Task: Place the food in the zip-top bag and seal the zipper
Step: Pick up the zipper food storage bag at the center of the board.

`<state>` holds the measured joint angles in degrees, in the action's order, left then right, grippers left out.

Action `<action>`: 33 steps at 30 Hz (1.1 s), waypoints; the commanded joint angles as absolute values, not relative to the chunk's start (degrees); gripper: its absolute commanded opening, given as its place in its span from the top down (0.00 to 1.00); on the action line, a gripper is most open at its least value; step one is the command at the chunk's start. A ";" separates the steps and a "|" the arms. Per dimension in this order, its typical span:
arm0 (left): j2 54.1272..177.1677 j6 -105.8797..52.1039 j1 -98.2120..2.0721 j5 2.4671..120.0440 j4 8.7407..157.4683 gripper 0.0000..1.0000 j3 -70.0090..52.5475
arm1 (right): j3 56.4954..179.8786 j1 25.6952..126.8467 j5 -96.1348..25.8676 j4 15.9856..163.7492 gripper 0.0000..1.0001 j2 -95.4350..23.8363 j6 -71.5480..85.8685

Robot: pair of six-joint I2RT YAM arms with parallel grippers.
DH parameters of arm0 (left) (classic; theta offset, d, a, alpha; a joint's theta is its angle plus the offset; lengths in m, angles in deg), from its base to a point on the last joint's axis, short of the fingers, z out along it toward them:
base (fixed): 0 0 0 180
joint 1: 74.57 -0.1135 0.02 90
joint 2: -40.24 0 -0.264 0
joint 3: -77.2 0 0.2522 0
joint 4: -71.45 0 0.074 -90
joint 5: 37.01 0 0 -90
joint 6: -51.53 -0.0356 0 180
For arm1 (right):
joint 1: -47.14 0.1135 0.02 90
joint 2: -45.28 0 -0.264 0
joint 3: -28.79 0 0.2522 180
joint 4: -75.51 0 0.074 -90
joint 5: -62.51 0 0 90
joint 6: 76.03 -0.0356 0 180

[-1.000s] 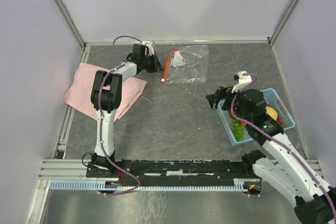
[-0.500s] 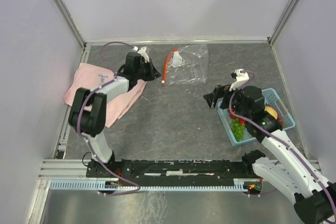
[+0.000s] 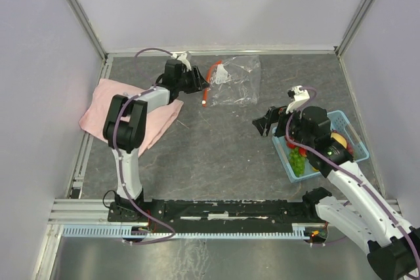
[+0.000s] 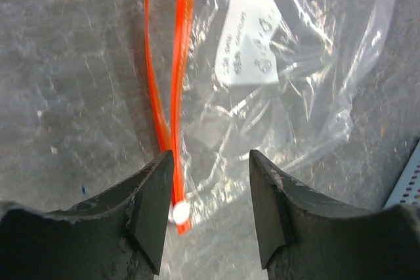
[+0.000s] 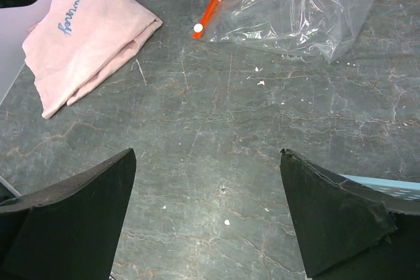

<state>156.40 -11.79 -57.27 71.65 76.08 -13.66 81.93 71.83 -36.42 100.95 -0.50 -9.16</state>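
The clear zip-top bag (image 3: 237,82) lies flat at the back of the table, its orange-red zipper (image 3: 208,80) on its left edge. It also shows in the left wrist view (image 4: 289,77) and the right wrist view (image 5: 295,4). My left gripper (image 3: 203,84) is open and empty, its jaws straddling the near end of the zipper (image 4: 172,90) with its white slider (image 4: 178,212). My right gripper (image 3: 268,122) is open and empty above bare table, left of the basket. The toy fruits (image 3: 298,160) lie in the light-blue basket (image 3: 346,124).
A pink cloth (image 3: 105,106) lies at the left under the left arm, also in the right wrist view (image 5: 85,37). Grey walls and metal rails bound the table on three sides.
My left gripper swung back and then right again, ending over the bag's zipper end. My right gripper drifted slightly left, away from the basket.
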 commanded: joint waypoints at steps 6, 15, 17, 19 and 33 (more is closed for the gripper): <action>170.02 -6.75 -59.36 82.04 74.05 0.42 -30.47 | 83.96 71.75 -36.93 99.43 0.01 -0.97 -8.32; 178.36 -2.69 -59.45 89.27 70.65 0.45 -35.38 | 83.46 71.75 -37.09 98.23 0.01 -3.49 -8.17; 178.91 -1.51 -59.41 90.58 68.92 0.51 -35.06 | 83.38 71.75 -37.28 97.72 0.01 -3.97 -8.25; 178.75 -0.32 -59.45 91.22 66.95 0.64 -33.92 | 83.17 71.75 -37.24 97.33 0.01 -4.33 -8.21; 158.67 4.52 -59.37 83.40 55.94 0.97 -9.49 | 82.72 72.37 -37.82 94.54 0.01 -6.76 -9.05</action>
<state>169.14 1.91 -59.59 87.12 61.85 -14.10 81.93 71.90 -37.01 98.79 -6.27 -8.77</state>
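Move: The red zipper edge of the food storage bag has its middle about 5 cm ahead of the left hand, 4 cm to its right and 6 cm below. At the same depth, the bag's middle lies 12 cm right and 5 cm ahead, the white slider 4 cm back and 1 cm right. The pink cloth is centred some 24 cm left and 7 cm back. From the right hand the edge is roughly 24 cm ahead, 17 cm left and 19 cm lower. The bag's zipper edge is met by the left hand, its fingers half open, reaching forward about 5 cm, then sinking onto the edge while sidling right, with its left side rolling down some 15 degrees. The fingers close and pinch one red strip near the board, then draw it back towards the base by about 5 cm. The empty, open right hand sinks about 2 cm. ##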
